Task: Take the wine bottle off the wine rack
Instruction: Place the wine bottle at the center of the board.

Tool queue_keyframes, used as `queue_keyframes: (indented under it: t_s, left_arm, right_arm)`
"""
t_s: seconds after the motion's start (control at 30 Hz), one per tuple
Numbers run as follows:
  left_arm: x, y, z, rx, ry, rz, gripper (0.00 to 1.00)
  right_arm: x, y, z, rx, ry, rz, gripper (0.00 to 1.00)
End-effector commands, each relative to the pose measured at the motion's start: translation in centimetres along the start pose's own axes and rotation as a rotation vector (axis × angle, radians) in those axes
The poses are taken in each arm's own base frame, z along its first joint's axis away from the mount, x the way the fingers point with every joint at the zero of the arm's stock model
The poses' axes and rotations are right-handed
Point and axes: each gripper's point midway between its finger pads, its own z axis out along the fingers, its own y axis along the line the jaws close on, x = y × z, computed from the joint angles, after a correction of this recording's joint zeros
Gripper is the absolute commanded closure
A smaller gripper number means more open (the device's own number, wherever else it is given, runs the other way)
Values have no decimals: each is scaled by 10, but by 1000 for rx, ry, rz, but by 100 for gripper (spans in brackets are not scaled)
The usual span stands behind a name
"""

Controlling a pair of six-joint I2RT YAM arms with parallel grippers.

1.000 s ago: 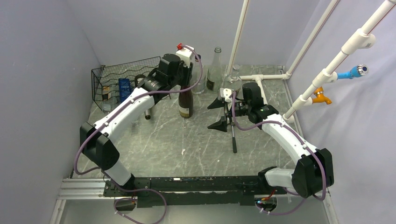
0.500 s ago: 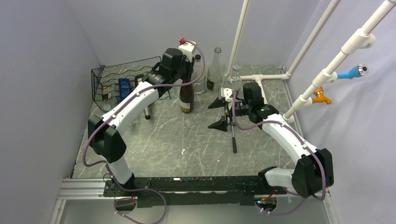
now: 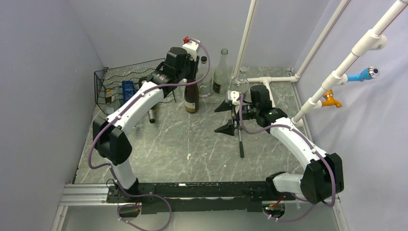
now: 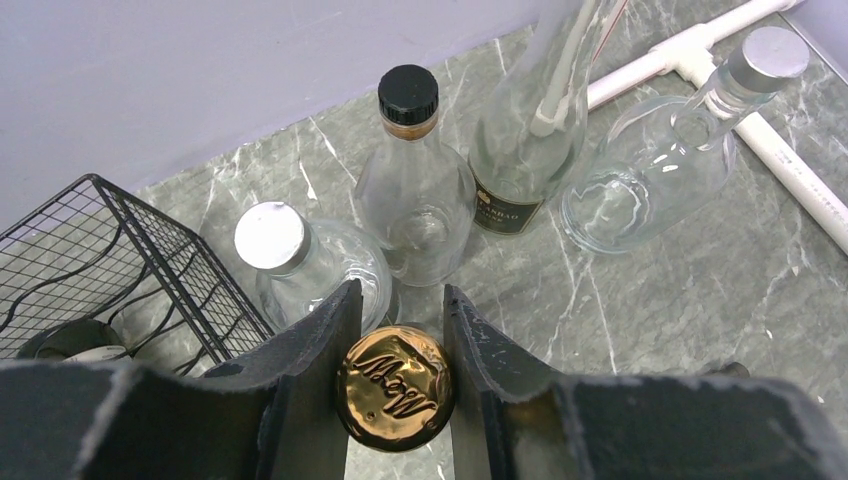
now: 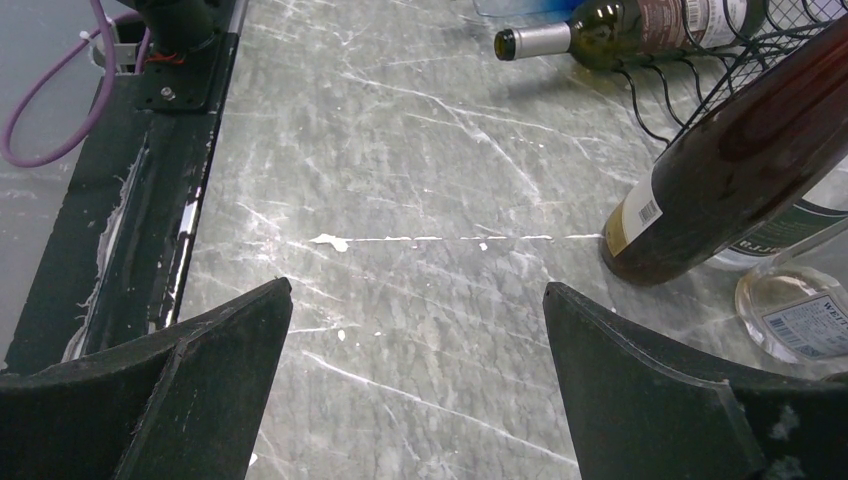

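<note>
A dark wine bottle [image 3: 191,100] with a pale label stands upright just right of the wine rack [image 3: 126,83], outside it. My left gripper [image 3: 185,80] is shut on its neck from above. In the left wrist view both black fingers [image 4: 330,330] press the neck just under the gold cap [image 4: 394,388], with the cap midway between their tips. The right wrist view shows the same bottle [image 5: 740,170] with its base at the table. My right gripper [image 3: 222,118] hangs wide open over bare marble [image 5: 417,290], holding nothing.
Another green bottle [image 5: 620,30] lies with its neck [image 3: 152,115] poking out of the rack's front. Several clear glass bottles [image 4: 415,200] crowd behind the held bottle. White pipes [image 3: 269,79] run at the back right. A black rod [image 3: 240,139] lies on the table.
The left arm has carried the dark bottle a little farther back toward the clear bottles, still gripped. The right arm has not moved.
</note>
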Motion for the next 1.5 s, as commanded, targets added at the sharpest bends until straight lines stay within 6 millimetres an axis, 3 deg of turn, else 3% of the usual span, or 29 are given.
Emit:
queue_keyframes:
  t_s: [0.0,0.07,0.37,0.8,1.17,1.47]
  left_arm:
    - [-141,11,-43,-31,-430,-8,100]
    - [-137,12,-40,-38,-420,-8,99]
    - [-123,15,-34,-51,-388,-38,71]
    - [-127,16,-42,-54,-387,-70,40]
    - [-137,15,-79,-31,-430,-94,2]
    - [-126,10,-117,26,-425,-128,0]
  right_arm:
    - [-2,-2,-1,-2,-15,-38,0]
    - [-2,-2,-1,-2,-15,-39,0]
    - [-2,-2,-1,-2,-16,-36,0]
    - [-2,-2,-2,-3,-18,-34,0]
    - [-1,-1,-3,-10,-17,-38,0]
    - [1,1,-3,-20,-18,-40,0]
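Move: The wine bottle stands upright with its gold-capped top between the left fingers, its middle directly under that hand by some 14 cm. From the left hand, a silver-capped bottle is about 8 cm ahead and 4 cm left, a black-capped bottle about 9 cm ahead and 6 cm right, both centred roughly 17 cm lower; the wine rack's middle is about 25 cm left and 5 cm ahead. From the right hand, the wine bottle lies roughly 20 cm ahead, 11 cm left and 6 cm lower. The wine bottle's gold-capped top is let go: after a small creep forward of under 1 cm, the left fingers open from their grip to wide, and the hand rises about 13 cm clear above the cap as they spread. It tips its fingers upward some 15 degrees with a slight roll, ending with a drift back and left of 3 to 4 cm. ##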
